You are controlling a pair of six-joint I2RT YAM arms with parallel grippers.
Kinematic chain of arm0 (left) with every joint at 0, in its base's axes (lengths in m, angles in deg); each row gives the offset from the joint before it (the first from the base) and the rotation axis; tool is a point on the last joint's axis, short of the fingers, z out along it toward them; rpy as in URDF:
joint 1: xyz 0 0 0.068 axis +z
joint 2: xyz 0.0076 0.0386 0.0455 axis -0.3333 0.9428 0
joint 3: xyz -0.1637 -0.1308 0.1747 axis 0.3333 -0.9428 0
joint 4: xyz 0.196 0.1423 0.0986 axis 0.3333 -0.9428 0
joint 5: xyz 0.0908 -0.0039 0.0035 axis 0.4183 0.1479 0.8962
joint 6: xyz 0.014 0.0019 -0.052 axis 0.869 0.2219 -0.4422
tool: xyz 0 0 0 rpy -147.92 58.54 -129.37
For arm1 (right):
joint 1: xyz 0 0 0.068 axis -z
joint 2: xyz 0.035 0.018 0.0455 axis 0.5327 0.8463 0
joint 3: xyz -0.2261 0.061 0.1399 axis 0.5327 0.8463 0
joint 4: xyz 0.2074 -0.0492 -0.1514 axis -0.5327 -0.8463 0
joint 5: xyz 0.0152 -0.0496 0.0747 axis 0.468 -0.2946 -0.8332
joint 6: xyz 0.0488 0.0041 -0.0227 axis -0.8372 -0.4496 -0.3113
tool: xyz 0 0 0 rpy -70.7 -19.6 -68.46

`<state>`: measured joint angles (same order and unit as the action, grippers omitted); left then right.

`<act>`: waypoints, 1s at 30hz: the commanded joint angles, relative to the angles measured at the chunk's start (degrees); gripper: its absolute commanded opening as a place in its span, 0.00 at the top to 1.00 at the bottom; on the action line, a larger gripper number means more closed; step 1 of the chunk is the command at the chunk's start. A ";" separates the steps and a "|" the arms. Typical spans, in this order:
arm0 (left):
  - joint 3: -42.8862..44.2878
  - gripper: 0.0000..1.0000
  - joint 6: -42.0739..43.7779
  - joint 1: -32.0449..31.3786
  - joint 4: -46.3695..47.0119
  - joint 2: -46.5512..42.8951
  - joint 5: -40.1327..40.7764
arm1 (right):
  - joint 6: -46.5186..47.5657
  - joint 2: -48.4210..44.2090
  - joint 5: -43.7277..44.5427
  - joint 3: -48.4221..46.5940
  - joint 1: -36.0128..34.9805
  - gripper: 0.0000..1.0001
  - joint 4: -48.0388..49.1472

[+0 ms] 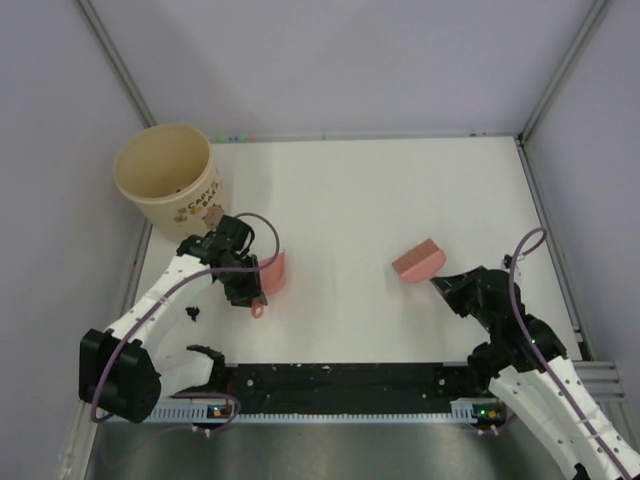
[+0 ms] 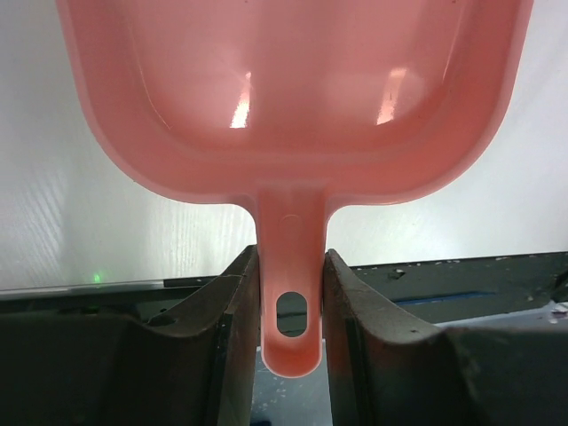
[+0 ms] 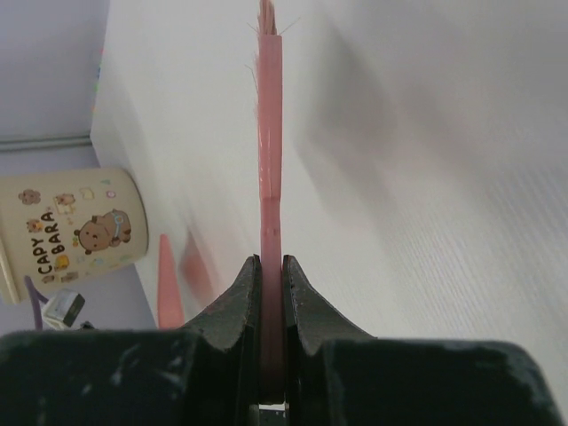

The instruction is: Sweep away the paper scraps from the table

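Observation:
A pink dustpan (image 1: 273,272) is held by its handle (image 2: 291,293) in my left gripper (image 1: 250,290) (image 2: 291,257), which is shut on it. The pan (image 2: 293,98) is held roughly flat above the white table (image 1: 350,200) and its inside is empty. To the right, my right gripper (image 1: 440,283) (image 3: 272,266) is shut on a thin pink brush (image 1: 419,261) (image 3: 270,151). One small black bit (image 1: 193,314), seemingly a paper scrap, lies on the table under the left arm. No other scraps show.
A cream bin with a cartoon print stands at the table's far left corner, just beyond the left gripper. A black strip (image 1: 340,380) runs along the near edge. Grey-lilac walls close in the sides and back.

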<state>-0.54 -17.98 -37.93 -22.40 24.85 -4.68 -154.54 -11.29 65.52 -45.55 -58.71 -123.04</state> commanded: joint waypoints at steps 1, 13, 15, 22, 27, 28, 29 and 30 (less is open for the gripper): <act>-1.78 1.00 0.91 -2.71 2.51 1.91 3.14 | -3.14 -3.56 5.16 1.05 -0.63 1.00 -1.53; -1.35 1.00 -1.90 -12.39 4.97 11.58 8.77 | -10.35 -11.22 7.80 7.21 -0.63 1.00 -6.45; -1.87 1.00 -2.34 -12.83 5.59 12.29 8.77 | -10.35 -11.31 7.54 7.38 -0.63 1.00 -7.07; -2.14 1.00 -3.31 -13.71 5.60 15.28 10.53 | -10.87 -11.31 5.16 9.14 -0.63 1.00 -8.12; -1.70 0.86 -4.28 -14.41 4.19 16.51 10.97 | -11.32 -11.39 4.37 9.41 -0.63 1.00 -9.18; -1.70 0.82 -4.45 -14.41 4.10 16.51 10.97 | -11.32 -11.39 4.46 9.40 -0.72 1.00 -9.18; -1.79 0.78 -4.54 -14.50 4.10 16.42 10.97 | -11.32 -11.39 4.37 9.40 -0.64 1.00 -9.27; -1.79 0.75 -4.54 -14.59 4.01 16.25 10.88 | -11.32 -11.48 4.37 9.40 -0.63 1.00 -9.27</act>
<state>-2.05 -21.28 -52.14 -17.57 41.13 5.50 -165.54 -22.20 70.61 -36.18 -58.71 -131.24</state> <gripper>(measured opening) 0.356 0.062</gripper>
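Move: With the dustpan still in my left hand, the bare patch it is bound for lies about 5 cm ahead, 2 cm right and 9 cm below. The left-over paper scrap is some 14 cm to this hand's left and 1 cm back; the bin stands roughly 24 cm ahead and 18 cm left. My right hand holds the brush, its patch about 3 cm ahead, 3 cm left and 13 cm down; the dustpan is some 35 cm left of this hand and 3 cm ahead. I lower both tools to the table at once, grips kept. My left hand sinks about 6 cm, easing slightly back and right, while its fingers swing to point straight down and the dustpan's head meets the table. My right hand also drops some 6 cm, drawing right and a little back as it turns 10 degrees clockwise, and brings the bristles down to the table. ##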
